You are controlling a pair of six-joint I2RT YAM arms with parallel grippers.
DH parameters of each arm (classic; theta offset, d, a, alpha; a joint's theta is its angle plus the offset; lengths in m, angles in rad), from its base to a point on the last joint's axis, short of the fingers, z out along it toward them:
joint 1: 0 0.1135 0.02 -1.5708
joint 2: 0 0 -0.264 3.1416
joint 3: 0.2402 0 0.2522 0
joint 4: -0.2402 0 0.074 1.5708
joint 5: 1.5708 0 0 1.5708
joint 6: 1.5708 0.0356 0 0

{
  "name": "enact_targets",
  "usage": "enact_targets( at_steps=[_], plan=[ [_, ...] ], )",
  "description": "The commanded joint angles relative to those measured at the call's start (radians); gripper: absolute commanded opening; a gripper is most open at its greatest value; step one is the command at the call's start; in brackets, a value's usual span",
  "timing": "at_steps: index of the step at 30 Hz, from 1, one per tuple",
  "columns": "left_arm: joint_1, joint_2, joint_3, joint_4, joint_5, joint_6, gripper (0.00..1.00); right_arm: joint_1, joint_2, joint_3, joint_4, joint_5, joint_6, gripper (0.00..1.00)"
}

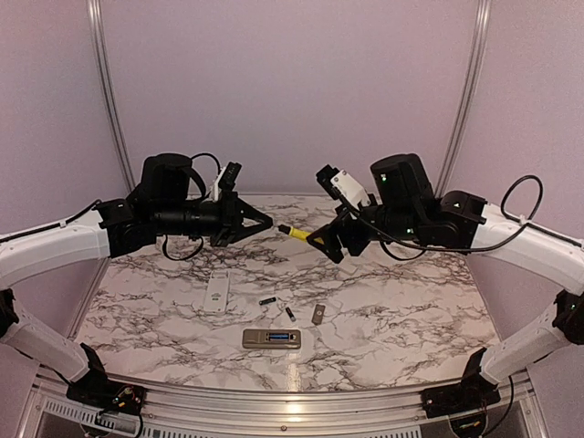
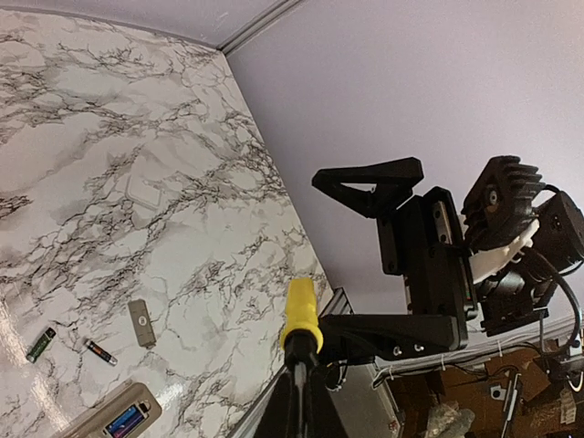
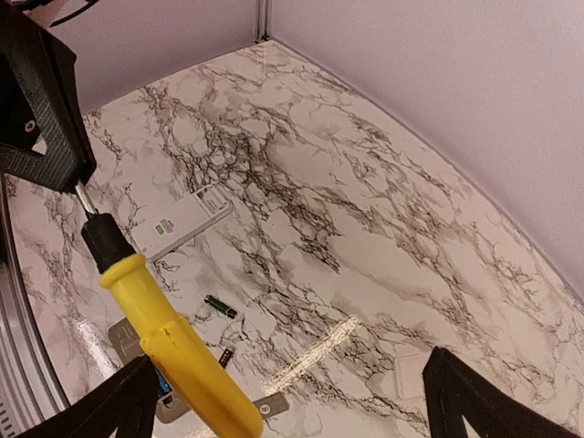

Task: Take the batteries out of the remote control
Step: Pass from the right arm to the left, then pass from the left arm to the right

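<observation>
The grey remote control (image 1: 271, 338) lies near the front edge with its compartment open and one bluish battery (image 2: 126, 421) still inside. Two loose batteries (image 1: 267, 300) (image 1: 290, 313) rest on the marble behind it; the wrist views show them too (image 2: 40, 345) (image 3: 220, 307). My left gripper (image 1: 263, 222) hangs high over the table, shut on the metal shaft of a yellow-handled screwdriver (image 1: 294, 232). My right gripper (image 1: 321, 210) faces it, open wide. The yellow handle (image 3: 173, 351) lies against one of its fingers (image 3: 100, 411), far from the other (image 3: 474, 401).
A small flat grey cover plate (image 1: 318, 315) lies right of the loose batteries. A white flat device (image 1: 217, 292) sits to their left. Purple walls with metal rails enclose the marble table (image 1: 411, 301) on three sides.
</observation>
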Motion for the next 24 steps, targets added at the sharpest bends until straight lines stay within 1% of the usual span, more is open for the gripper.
enact_targets(
  at_steps=[1, 7, 9, 13, 17, 22, 24],
  plan=[
    [0.023, -0.058, -0.027, -0.07, -0.121, 0.036, 0.0, -0.07, 0.01, 0.066, 0.009, -0.01, 0.139, 0.99],
    [0.044, -0.074, -0.034, -0.051, -0.122, 0.033, 0.0, -0.191, 0.021, 0.095, 0.003, -0.191, 0.281, 0.99],
    [0.045, -0.074, -0.038, -0.007, -0.101, 0.025, 0.0, -0.229, 0.032, 0.103, 0.006, -0.245, 0.345, 0.99],
    [0.048, -0.069, -0.039, 0.099, -0.055, 0.0, 0.0, -0.288, 0.039, 0.109, 0.008, -0.288, 0.503, 0.99],
    [0.048, -0.053, -0.036, 0.18, -0.013, -0.027, 0.0, -0.319, 0.021, 0.081, 0.075, -0.392, 0.621, 0.99],
    [0.048, -0.031, -0.028, 0.293, 0.035, -0.074, 0.0, -0.331, -0.002, 0.049, 0.18, -0.544, 0.715, 0.99],
    [0.048, -0.027, -0.015, 0.308, 0.039, -0.086, 0.0, -0.331, -0.009, 0.037, 0.229, -0.592, 0.755, 0.99]
  ],
)
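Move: The screwdriver's yellow handle is centred roughly 7 cm right, 1 cm forward and 2 cm below the left hand, which already grips its shaft. From the right hand, that handle is about 4 cm left and 1 cm back, at the same height. The opened remote control lies some 10 cm back from the left hand, neither left nor right; the right-hand battery is 3 cm back and 4 cm right of that hand, both nearly 30 cm down. With its fingers kept wide open, draw the right gripper clear of the handle's end: about 6 cm forward, 5 cm right and slightly up, then rise a little more while easing back and left, rolling some 45 degrees until its fingers point more to the left and less down. Keep the left gripper shut on the shaft, shift it 2–3 cm left and forward, then lift about 4 cm. ##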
